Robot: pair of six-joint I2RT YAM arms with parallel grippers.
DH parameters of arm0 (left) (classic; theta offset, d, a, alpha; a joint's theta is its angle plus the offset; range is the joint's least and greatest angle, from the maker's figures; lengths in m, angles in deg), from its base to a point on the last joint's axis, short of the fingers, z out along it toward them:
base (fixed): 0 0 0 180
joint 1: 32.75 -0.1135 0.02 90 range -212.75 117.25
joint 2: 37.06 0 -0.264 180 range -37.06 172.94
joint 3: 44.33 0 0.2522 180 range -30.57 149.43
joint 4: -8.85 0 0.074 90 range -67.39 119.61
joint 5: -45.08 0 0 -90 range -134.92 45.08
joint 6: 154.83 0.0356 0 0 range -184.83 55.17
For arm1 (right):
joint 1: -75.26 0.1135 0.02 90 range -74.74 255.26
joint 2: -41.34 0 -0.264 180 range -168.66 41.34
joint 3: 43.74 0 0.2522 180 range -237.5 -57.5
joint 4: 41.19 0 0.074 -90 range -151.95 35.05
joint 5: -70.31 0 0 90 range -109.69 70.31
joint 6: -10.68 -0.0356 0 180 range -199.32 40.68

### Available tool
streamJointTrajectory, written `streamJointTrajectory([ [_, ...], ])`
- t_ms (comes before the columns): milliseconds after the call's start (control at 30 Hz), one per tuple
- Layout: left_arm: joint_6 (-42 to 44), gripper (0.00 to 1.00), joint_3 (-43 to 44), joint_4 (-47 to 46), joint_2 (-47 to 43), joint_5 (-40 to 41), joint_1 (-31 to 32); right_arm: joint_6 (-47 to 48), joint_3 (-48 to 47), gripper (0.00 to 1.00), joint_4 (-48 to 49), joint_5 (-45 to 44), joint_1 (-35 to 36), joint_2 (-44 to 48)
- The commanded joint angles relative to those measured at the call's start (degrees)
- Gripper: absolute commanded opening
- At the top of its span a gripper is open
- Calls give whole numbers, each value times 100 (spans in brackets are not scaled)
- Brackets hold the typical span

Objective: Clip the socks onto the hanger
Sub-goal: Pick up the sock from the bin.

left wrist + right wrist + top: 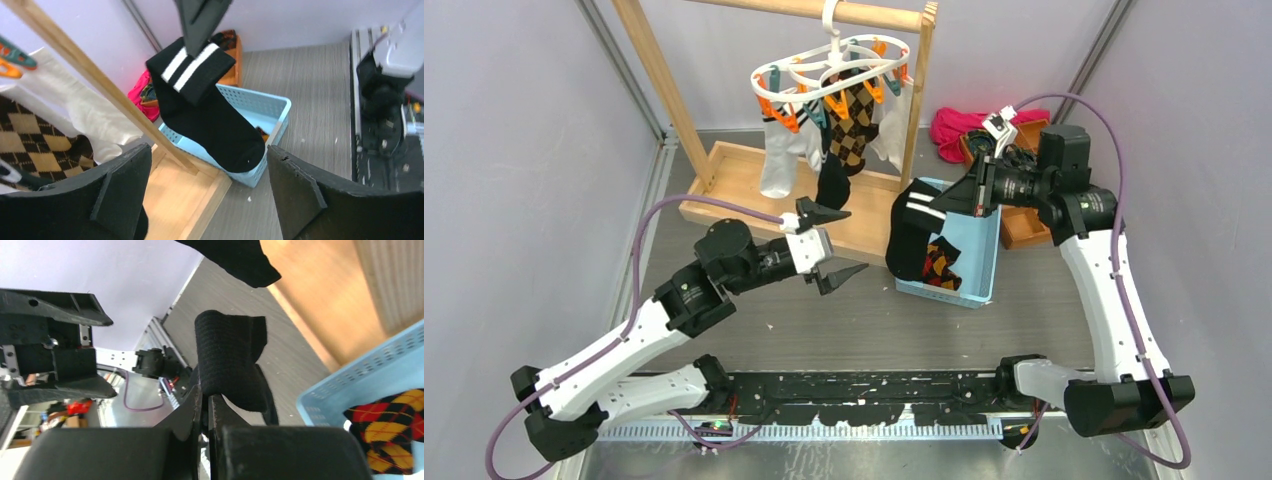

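Note:
A white hanger (834,65) with orange and teal clips hangs from the wooden rod. White socks, an argyle sock and one black sock (832,182) are clipped to it. My right gripper (964,198) is shut on the striped cuff of another black sock (916,238), which dangles over the blue basket's left edge. In the right wrist view the jaws (206,400) pinch the black fabric (227,360). My left gripper (836,243) stands open left of that sock, nothing between its fingers. From the left wrist the held sock (210,120) hangs ahead of the open gripper (210,165).
The wooden rack frame (664,90) stands on a tray base (734,170). A blue basket (979,255) holds an argyle sock (939,265). A pink cloth (959,125) and a wooden box (1024,228) lie at the back right.

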Motion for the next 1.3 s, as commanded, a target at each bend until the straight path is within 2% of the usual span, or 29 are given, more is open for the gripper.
streamJointTrajectory([
  [0,1306,85,256,636,119,-683,-19,-1185,377,1,1389,515,276,116],
  [167,1800,84,292,475,253,-766,-18,-1689,616,1,1974,519,687,85],
  [467,1796,79,93,-272,561,-668,-10,-2213,728,1,2597,531,1154,-149],
  [767,1976,72,93,-412,733,-397,-10,-2351,737,1,2821,600,1454,-364],
  [933,2177,64,51,-409,858,-135,-10,-2377,715,1,2880,628,1558,-449],
  [1067,2263,50,26,-464,961,160,-10,-2438,701,1,2959,624,1592,-498],
  [1267,2210,39,-122,-997,1077,431,-10,-2461,670,1,2992,626,1612,-556],
])
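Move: The held black sock's striped cuff lies about 13 cm right of the left hand, 6 cm ahead and 4 cm lower. From that hand, the hanging black sock is some 12 cm ahead, 4 cm left and 2 cm lower; the argyle sock in the bin is 12 cm ahead, 20 cm right and 32 cm below. For the right hand, which holds the cuff, the open left gripper is about 14 cm left, 7 cm back and 4 cm higher. Leftward by about 9 cm and slightly back, the right hand carries the pinched sock to the left gripper, swinging counter-clockwise and levelling its fingers. The left hand sinks and edges right, then reaches forward, about 4 cm each way overall, tipping its fingers down and rolling some 15 degrees, and narrows from wide open to under half around the cuff beside the right fingertips. ##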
